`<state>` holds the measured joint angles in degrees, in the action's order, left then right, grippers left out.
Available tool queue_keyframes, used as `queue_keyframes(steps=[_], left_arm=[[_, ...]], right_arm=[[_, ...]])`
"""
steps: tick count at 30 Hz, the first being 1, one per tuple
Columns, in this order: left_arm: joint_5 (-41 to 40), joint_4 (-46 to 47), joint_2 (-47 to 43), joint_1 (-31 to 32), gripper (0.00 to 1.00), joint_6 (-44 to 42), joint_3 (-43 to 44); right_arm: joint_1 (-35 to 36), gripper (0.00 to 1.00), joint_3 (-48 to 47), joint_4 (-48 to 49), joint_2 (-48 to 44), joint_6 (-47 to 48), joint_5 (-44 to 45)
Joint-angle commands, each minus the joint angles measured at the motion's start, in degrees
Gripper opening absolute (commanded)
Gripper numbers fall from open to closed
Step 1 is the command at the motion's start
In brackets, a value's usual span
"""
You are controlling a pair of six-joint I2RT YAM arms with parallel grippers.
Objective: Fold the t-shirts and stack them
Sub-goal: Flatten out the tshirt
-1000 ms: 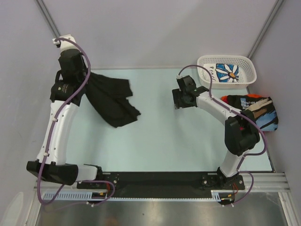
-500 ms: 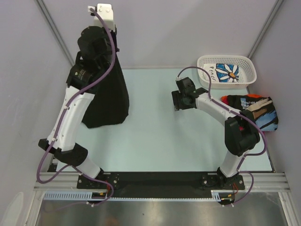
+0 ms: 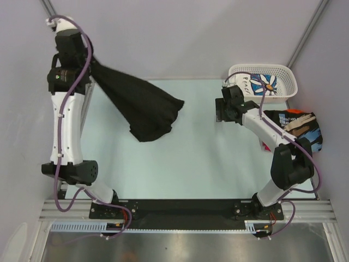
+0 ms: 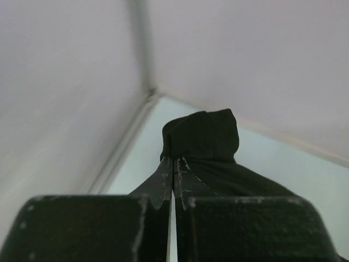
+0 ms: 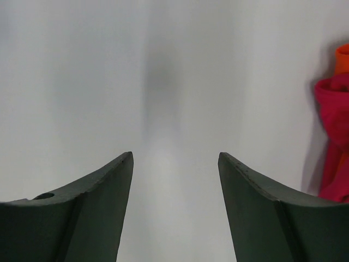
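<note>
My left gripper [image 3: 90, 64] is raised high at the far left and shut on a black t-shirt [image 3: 143, 106], which hangs in the air and swings out to the right over the table. In the left wrist view the jaws [image 4: 173, 164] are pressed together on a fold of the black t-shirt [image 4: 203, 136]. My right gripper [image 3: 220, 111] is open and empty above the table, left of the basket. In the right wrist view its fingers [image 5: 174, 158] stand wide apart over bare surface, with a red t-shirt [image 5: 334, 142] at the right edge.
A white lattice basket [image 3: 289, 76] at the back right holds a white daisy-print shirt [image 3: 263, 83]. A pile of folded shirts [image 3: 294, 128], black print and red, lies at the right edge. The pale table [image 3: 191, 158] is walled on three sides.
My left arm swung back to the far left corner, and the black t-shirt flared out to the right. My right gripper moved right, toward the basket.
</note>
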<state>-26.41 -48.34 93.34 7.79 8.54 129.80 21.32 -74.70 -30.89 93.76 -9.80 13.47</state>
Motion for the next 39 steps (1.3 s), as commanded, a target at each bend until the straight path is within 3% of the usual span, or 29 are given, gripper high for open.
queue_keyframes(steps=[1,7,9,10,11,12,13,14,15,16,17,19,20,21,24,25,26,27,28,31,32,34,35,37,38,39], left_arm=[[-12.5,-2.7,-7.1,-9.3,0.00,3.8,-4.0],[-18.1,-2.9,-9.5,-8.3,0.00,2.1,2.6],[-22.3,-0.2,-8.5,-4.0,0.00,-2.5,7.6],[-24.5,2.1,-8.0,1.7,0.00,-6.0,9.3],[-32.7,10.5,-7.5,5.8,0.00,-10.7,11.6],[-35.6,17.4,-7.4,9.7,0.00,-24.2,11.1],[-38.2,25.8,-6.9,16.9,0.00,-32.4,9.7],[-39.5,41.9,-6.0,19.9,0.00,-40.8,7.0],[-41.0,47.2,-4.6,22.2,0.00,-52.7,7.0],[-41.0,50.8,-2.4,25.2,0.00,-54.9,6.2],[-41.0,46.4,-1.3,26.1,0.00,-53.8,6.4],[-37.9,36.3,1.1,27.7,0.00,-41.3,7.2],[-35.7,26.5,3.8,28.0,0.00,-36.4,6.8],[-33.9,22.0,5.3,28.4,0.00,-27.1,6.7],[-22.7,7.8,12.2,30.3,0.00,-9.7,7.0],[-10.4,6.3,14.3,30.7,0.00,-6.4,6.8],[-5.4,3.4,16.5,31.0,0.00,-4.1,7.5],[-1.1,3.0,21.5,31.5,0.00,1.1,7.7],[10.1,3.4,24.2,32.5,0.00,1.3,7.9],[23.0,1.8,36.5,35.2,0.00,4.9,16.8],[31.2,2.8,38.8,35.6,0.00,8.1,18.9],[38.8,4.3,42.3,36.9,0.00,9.4,18.7],[45.7,6.5,42.6,37.4,0.00,10.3,16.6],[51.7,9.1,42.4,38.5,0.00,11.0,11.8],[56.8,9.3,42.2,38.8,0.05,11.0,10.9],[58.1,9.5,41.8,38.9,0.26,10.8,10.3]], right_arm=[[-0.5,0.69,2.2,1.2,-5.1,0.3,2.8],[-0.4,0.69,6.3,-0.4,-9.8,-1.4,5.1],[-0.6,0.69,7.3,-0.5,-11.2,-1.3,5.9],[-0.6,0.69,8.0,-0.7,-11.6,-1.2,6.3],[-0.7,0.69,8.2,-0.7,-11.8,-1.2,6.4],[-0.7,0.69,8.4,-0.7,-12.0,-1.1,6.3],[-0.7,0.69,8.9,-0.6,-12.1,-1.3,6.1],[-0.7,0.69,9.0,-0.5,-12.3,-1.4,5.9],[-0.7,0.69,9.2,-0.3,-12.3,-1.4,5.9],[-0.8,0.69,9.5,0.0,-12.3,-1.5,5.6],[-0.8,0.69,9.6,0.0,-12.3,-1.6,5.5],[-0.8,0.68,9.7,0.3,-12.5,-1.5,5.1],[-0.8,0.69,9.7,0.4,-12.5,-1.4,5.3],[-0.8,0.69,9.7,0.3,-12.6,-1.4,5.5],[-1.3,0.69,10.1,0.4,-13.7,-1.2,6.6],[-1.5,0.69,10.3,0.6,-14.0,-1.2,6.9],[-2.2,0.68,10.4,0.5,-14.6,-1.1,6.8],[-2.2,0.69,10.7,0.5,-15.0,-1.3,6.9],[-2.4,0.69,10.8,0.5,-15.3,-1.3,7.7],[-3.2,0.69,11.2,0.2,-16.2,-0.8,8.0],[-3.3,0.69,11.4,0.1,-16.4,-0.7,8.0],[-3.6,0.69,11.9,-0.3,-17.2,-0.9,8.8],[-3.8,0.69,12.0,-0.4,-17.5,-0.9,8.9],[-4.0,0.69,12.6,-0.5,-18.1,-1.4,9.6],[-4.0,0.69,12.6,-0.5,-18.1,-1.2,9.6],[-3.8,0.69,12.4,-0.6,-18.0,-1.2,9.2]])
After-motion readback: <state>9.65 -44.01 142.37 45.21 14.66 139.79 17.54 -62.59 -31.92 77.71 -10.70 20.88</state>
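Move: The left hand holds the black t-shirt high over the table. It is taking that end to bare table some 48 cm to its right, about 2 cm nearer and 48 cm below; the shirt's low body is about 23 cm right, 2 cm nearer and 46 cm down. From the bare spot, the white basket stands about 27 cm right and 19 cm farther out. The spot is some 6 cm left, 2 cm nearer and 14 cm below the right hand. Left first, then back and up to about 16 cm above its start, the left hand winds up with the pinched black t-shirt, then whips right and down, reaching outward before drawing back, to fling the cloth across the table. It ends nearly 50 cm to the right, wrist swung clockwise and tipped down, fingers just beginning to part. The open right hand backs off to the right. ##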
